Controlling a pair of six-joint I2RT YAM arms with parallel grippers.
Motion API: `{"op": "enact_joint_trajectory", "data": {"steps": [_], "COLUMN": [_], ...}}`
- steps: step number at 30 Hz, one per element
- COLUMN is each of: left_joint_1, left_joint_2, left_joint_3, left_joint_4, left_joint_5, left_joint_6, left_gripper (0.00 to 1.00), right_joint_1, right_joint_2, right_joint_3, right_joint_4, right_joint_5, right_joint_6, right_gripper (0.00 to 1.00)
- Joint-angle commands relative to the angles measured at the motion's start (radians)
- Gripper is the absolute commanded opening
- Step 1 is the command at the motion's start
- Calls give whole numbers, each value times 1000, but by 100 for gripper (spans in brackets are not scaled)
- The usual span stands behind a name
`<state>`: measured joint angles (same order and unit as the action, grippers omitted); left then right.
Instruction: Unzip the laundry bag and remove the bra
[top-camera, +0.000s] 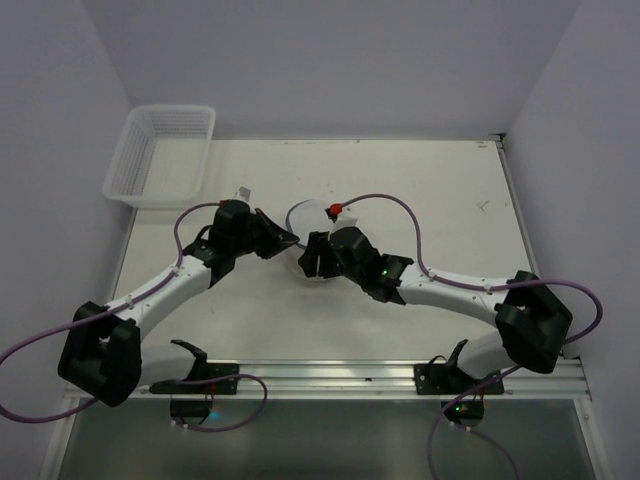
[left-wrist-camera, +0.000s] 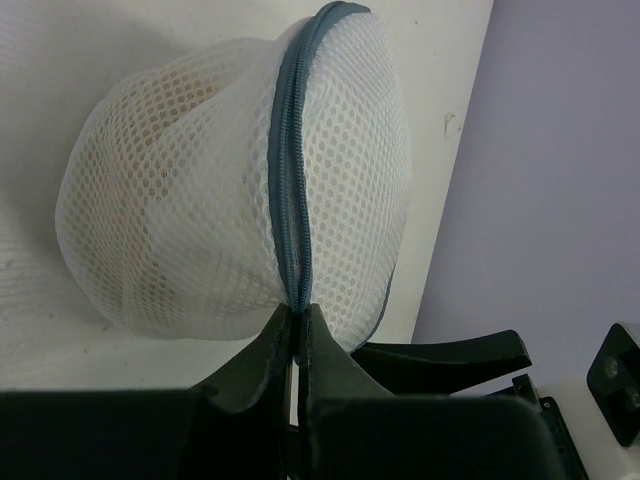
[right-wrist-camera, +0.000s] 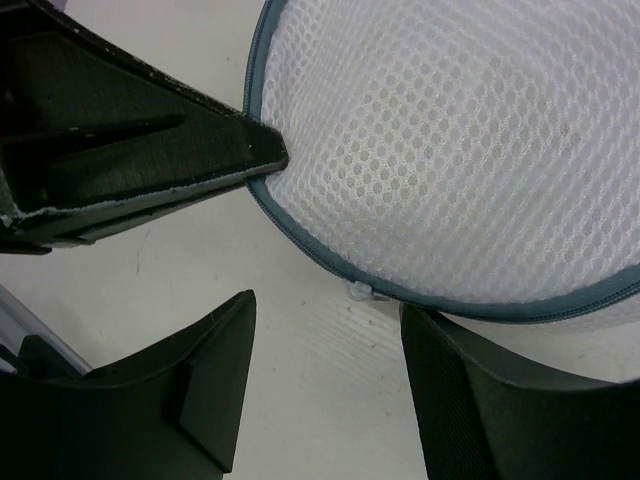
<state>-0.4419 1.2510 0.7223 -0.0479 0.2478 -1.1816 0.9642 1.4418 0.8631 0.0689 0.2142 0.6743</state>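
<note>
The laundry bag (top-camera: 307, 214) is a white mesh dome with a grey-blue zipper line, standing mid-table between both arms. My left gripper (left-wrist-camera: 297, 318) is shut on the bag's zipper rim (left-wrist-camera: 290, 200), pinching it at the lower edge. The bra shows only as a faint beige tint (left-wrist-camera: 175, 85) through the mesh. My right gripper (right-wrist-camera: 325, 340) is open just in front of the bag (right-wrist-camera: 450, 150), its fingers (right-wrist-camera: 215, 370) on either side of bare table. A small clear zipper pull (right-wrist-camera: 358, 290) sits at the rim between and just beyond them. The left gripper's finger (right-wrist-camera: 150, 150) touches the rim.
A white slatted plastic basket (top-camera: 160, 155) stands at the table's back left corner. Lilac walls close in the back and sides. A metal rail (top-camera: 330, 375) runs along the near edge by the arm bases.
</note>
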Motion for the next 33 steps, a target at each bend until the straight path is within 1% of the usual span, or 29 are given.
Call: {"op": "enact_joint_trajectory", "data": {"steps": [1, 4, 5, 7, 10, 13, 14, 16, 17, 19, 20, 22, 23, 26, 28, 30, 33], "left_joint_1": [-18, -23, -24, -24, -24, -23, -24, -24, -24, -24, -24, -23, -24, -23, -18, -9, 40], "left_joint_2": [-38, -42, -44, -44, -51, -55, -56, -56, -56, -58, -59, -58, -58, -59, -59, -50, -27], "left_joint_3": [31, 37, 42, 42, 40, 39, 39, 37, 39, 39, 40, 43, 45, 54, 60, 74, 101], "left_joint_4": [-29, -33, -38, -49, -58, -63, -66, -67, -70, -73, -78, -87, -101, -127, -139, -150, -170], "left_joint_5": [-19, -22, -22, -27, -35, -39, -41, -44, -44, -51, -51, -61, -65, -99, -130, -148, -122], "left_joint_6": [-41, -41, -39, -32, -26, -18, -16, -12, -9, -3, 5, 13, 23, 57, 80, 135, 230], "left_gripper": [0, 0, 0, 0, 0, 0, 0, 0, 0, 0, 0, 0, 0, 0, 0, 0, 0], "right_joint_1": [5, 5, 5, 5, 5, 5, 5, 5, 5, 5, 5, 5, 4, 4, -1, -16, -61], "right_joint_2": [22, 26, 28, 26, 28, 26, 31, 34, 34, 29, 28, 17, 12, -17, -47, -75, -147], "right_joint_3": [54, 63, 65, 66, 65, 63, 66, 70, 70, 67, 60, 54, 47, 16, -5, -41, -94], "right_joint_4": [57, 57, 54, 49, 39, 37, 32, 26, 23, 22, 19, 14, 6, -7, -24, -55, -110], "right_joint_5": [76, 86, 91, 102, 108, 113, 114, 114, 117, 123, 126, 139, 140, 143, 139, 128, 113], "right_joint_6": [18, 18, 16, 8, -1, -22, -25, -35, -35, -44, -48, -64, -68, -91, -102, -113, -151], "right_gripper": [61, 58, 56, 54, 51, 46, 42, 38, 32, 26, 19, 13, 7, 0, 0, 0, 0]}}
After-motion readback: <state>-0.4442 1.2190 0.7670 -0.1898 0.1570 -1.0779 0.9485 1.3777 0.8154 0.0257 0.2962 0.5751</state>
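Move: The zip pull of the laundry bag lies just off the right hand's half-open fingertips, about 2 cm ahead and 1 cm to the right, at the same height. The band end already pinched by the left hand is some 4 cm ahead of the right hand and 3 cm to its left. The bag's middle is about 5 cm ahead, straight on, and some 6 cm lower. From the left hand the pull is about 4 cm right, 2 cm back and 1 cm down. The zip pull is taken between the right fingertips: the right hand eases about 1.5 cm forward and slightly to the right, closes fully on the pull, then draws it roughly 2.5 cm to the right and a little back. The left hand keeps its pinch on the band, edging slightly back, then about 2 cm left, away from the pull, and rolling some 5 to 10 degrees. ##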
